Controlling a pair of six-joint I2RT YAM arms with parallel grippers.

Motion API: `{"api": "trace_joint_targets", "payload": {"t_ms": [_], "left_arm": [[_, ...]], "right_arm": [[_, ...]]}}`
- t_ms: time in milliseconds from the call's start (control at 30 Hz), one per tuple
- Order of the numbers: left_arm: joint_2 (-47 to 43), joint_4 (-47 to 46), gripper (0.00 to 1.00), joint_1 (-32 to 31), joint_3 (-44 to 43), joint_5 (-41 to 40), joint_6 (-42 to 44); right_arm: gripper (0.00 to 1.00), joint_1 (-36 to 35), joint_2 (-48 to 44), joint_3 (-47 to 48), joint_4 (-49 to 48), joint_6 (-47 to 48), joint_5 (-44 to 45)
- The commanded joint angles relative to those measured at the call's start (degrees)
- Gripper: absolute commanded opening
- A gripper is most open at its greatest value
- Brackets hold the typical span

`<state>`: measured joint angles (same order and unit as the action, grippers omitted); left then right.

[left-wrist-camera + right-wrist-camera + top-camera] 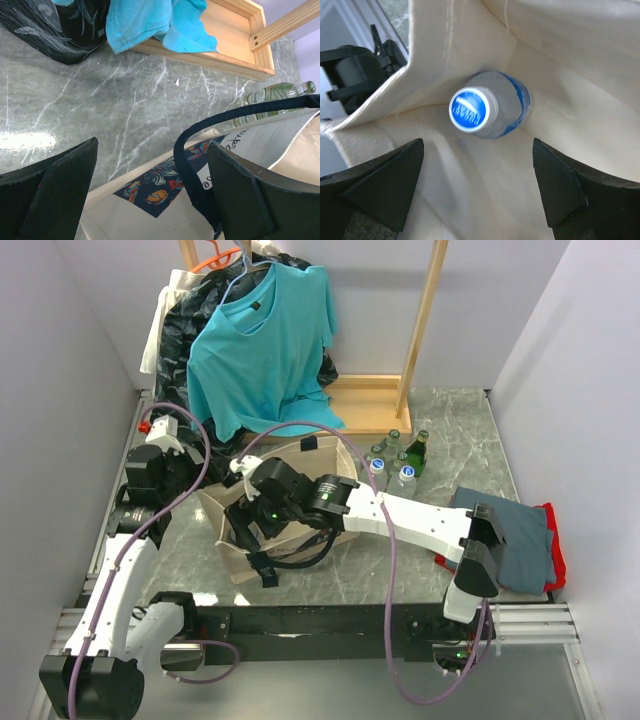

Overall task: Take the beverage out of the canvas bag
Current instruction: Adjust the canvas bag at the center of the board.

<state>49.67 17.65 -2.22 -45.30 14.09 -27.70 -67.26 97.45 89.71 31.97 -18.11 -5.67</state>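
The beige canvas bag [225, 515] stands open in the middle of the table, and its dark flowered print [155, 185] shows in the left wrist view. Inside it a clear beverage bottle [492, 107] with a blue cap stands upright against the bag's wall. My right gripper [475, 185] is down inside the bag [580, 100], open, just short of the bottle, with its fingers [385, 185] wide apart and touching nothing. My left gripper [150, 195] is open at the bag's left side. The black strap handle [182, 165] loops between its jaws, close to the right finger [245, 195].
Several bottles [395, 465] stand on the marble table behind the bag's right side, also seen as bottles [270, 95] in the left wrist view. A teal T-shirt [265, 350] and dark clothes hang on a wooden rack [375, 395]. Folded grey and red cloth [520, 540] lies at right.
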Motion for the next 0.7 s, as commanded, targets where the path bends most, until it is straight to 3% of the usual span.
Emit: {"api": "trace_joint_targets", "payload": {"t_ms": [0, 333, 667], "left_arm": [[-1.5, -0.5, 0.96, -0.1, 0.4, -0.3, 1.3], [-1.2, -1.1, 0.96, -0.1, 0.7, -0.5, 1.2], [-1.0, -1.6, 0.96, -0.1, 1.0, -1.0, 1.1]], "right_arm": [[0.95, -0.7, 1.9, 4.1, -0.1, 2.7, -0.5], [0.92, -0.6, 6.7, 9.3, -0.8, 4.5, -4.0], [0.63, -0.6, 7.6, 8.7, -0.2, 6.1, -4.7]]}}
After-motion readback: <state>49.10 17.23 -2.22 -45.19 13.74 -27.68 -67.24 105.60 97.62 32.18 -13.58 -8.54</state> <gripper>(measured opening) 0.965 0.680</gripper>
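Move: The last bottle, with its white-and-blue cap, stands in the left end of the canvas bag. Its middle is about 4 cm to the left of my right hand, 1 cm ahead and 9 cm down, with the cap nearly level with my fingertips. The bag's dark handle droops some 10 cm to that hand's right and 5 cm back, slightly lower. From my left hand the bottle is roughly 14 cm back, 6 cm right and 11 cm down. Reaching my right hand about 3 cm to the left, further over the bottle inside the bag, I bring the open fingers to either side of its cap. The reach eases out as the hand dips about 1 cm and swings some 5 degrees counter-clockwise; over its last part the fingers begin to close around the cap, still far from shut, with no grip on it yet. ##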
